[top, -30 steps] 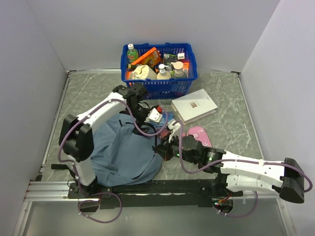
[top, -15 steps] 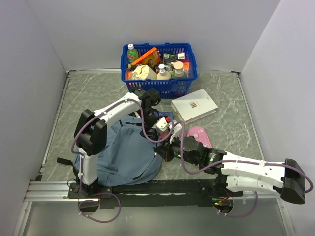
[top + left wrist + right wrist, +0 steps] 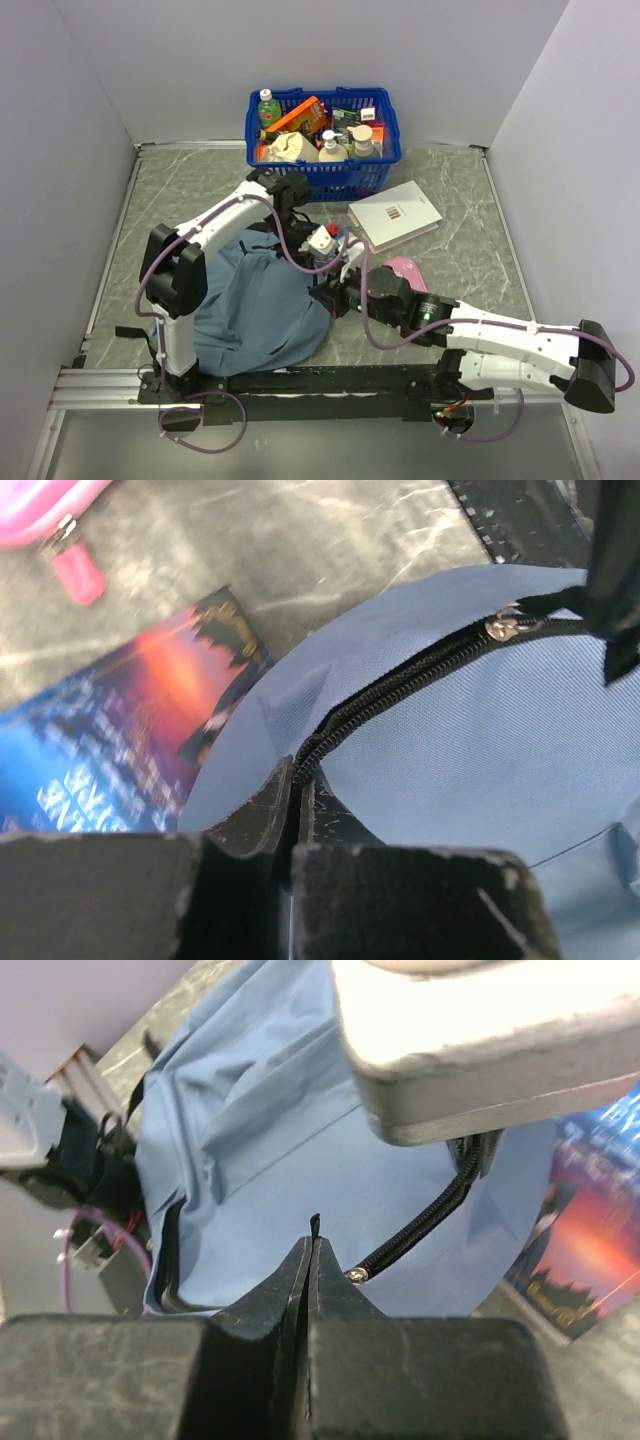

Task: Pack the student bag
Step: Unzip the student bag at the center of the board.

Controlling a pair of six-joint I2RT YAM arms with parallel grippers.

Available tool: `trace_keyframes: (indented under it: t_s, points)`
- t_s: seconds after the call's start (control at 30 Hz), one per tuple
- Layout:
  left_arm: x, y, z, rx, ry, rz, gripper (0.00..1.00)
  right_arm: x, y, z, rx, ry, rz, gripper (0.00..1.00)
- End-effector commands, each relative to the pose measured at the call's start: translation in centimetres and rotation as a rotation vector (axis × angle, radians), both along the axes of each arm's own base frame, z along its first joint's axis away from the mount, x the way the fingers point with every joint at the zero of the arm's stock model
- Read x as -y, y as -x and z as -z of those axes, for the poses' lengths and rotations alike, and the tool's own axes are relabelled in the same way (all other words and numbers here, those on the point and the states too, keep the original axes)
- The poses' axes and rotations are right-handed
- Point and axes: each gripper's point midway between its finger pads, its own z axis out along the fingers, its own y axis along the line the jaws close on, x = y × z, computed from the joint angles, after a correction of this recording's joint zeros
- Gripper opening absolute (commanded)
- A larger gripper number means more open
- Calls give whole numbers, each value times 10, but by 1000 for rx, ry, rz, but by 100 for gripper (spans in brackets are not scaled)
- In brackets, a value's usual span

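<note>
The grey-blue student bag [image 3: 250, 305] lies slumped on the table in front of the left arm's base. My left gripper [image 3: 295, 772] is shut on the end of the bag's dark zip [image 3: 400, 695], at the bag's right edge [image 3: 332, 262]. My right gripper [image 3: 313, 1245] is shut on the small black pull tab beside the silver zip slider [image 3: 356, 1274]; in the top view it [image 3: 322, 296] sits just below the left one. The two grippers are close together along the same zip. The zip looks closed between them.
A colourful book [image 3: 120, 730] lies partly under the bag's edge. A pink pencil case [image 3: 403, 270] and a white book [image 3: 395, 215] lie to the right. At the back stands a blue basket [image 3: 320, 180] full of bottles and packets.
My left gripper moved only slightly at the zip end and went from open to shut on it. The right gripper stayed shut, shifting slightly up.
</note>
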Motion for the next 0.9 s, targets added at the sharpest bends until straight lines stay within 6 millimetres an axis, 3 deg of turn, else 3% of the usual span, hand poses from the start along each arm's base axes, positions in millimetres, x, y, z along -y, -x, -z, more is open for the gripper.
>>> trace_keyframes:
  t_s: [0.0, 0.2, 0.37, 0.43, 0.5, 0.53, 0.73, 0.87]
  points:
    - [-21, -27, -24, 39, -10, -117, 1, -15, -22, -68, 121, -134, 22, 0]
    - [-56, -80, -53, 156, -29, -299, 1, -12, -30, -60, 109, -89, 39, 0]
    - [-68, -125, -43, 198, -100, -539, 1, -6, -28, -46, 72, -61, 54, 0]
    - [-66, -151, -39, 216, -101, -705, 1, -2, -24, -34, 47, -48, 53, 0]
    - [-61, -164, -44, 204, -88, -791, 1, 1, -21, -22, 24, -30, 51, 0]
    - [-57, -165, -36, 153, -106, -818, 1, -1, -18, -20, 6, -37, 43, 0]
    - [-34, -183, -39, 56, -39, -975, 1, -19, 11, 1, -50, 3, -57, 0]
    - [-33, -196, -39, 51, -34, -1093, 1, -23, 28, 15, -69, 72, -77, 0]
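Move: The left fingers are already shut on the student bag's zip, whose far end lies about 14 cm ahead and 4 cm to their left. The brass slider sits some 6 cm straight behind them, and the Jane Eyre book lies about 4 cm ahead, 6 cm right and 9 cm down. From the right hand, which already grips that slider's pull, the slider is some 2 cm ahead and the far end about 20 cm ahead, 4 cm left. Still pinching the zip, the left hand runs about 14 cm forward along it, turning counter-clockwise; right keeps its pull. ##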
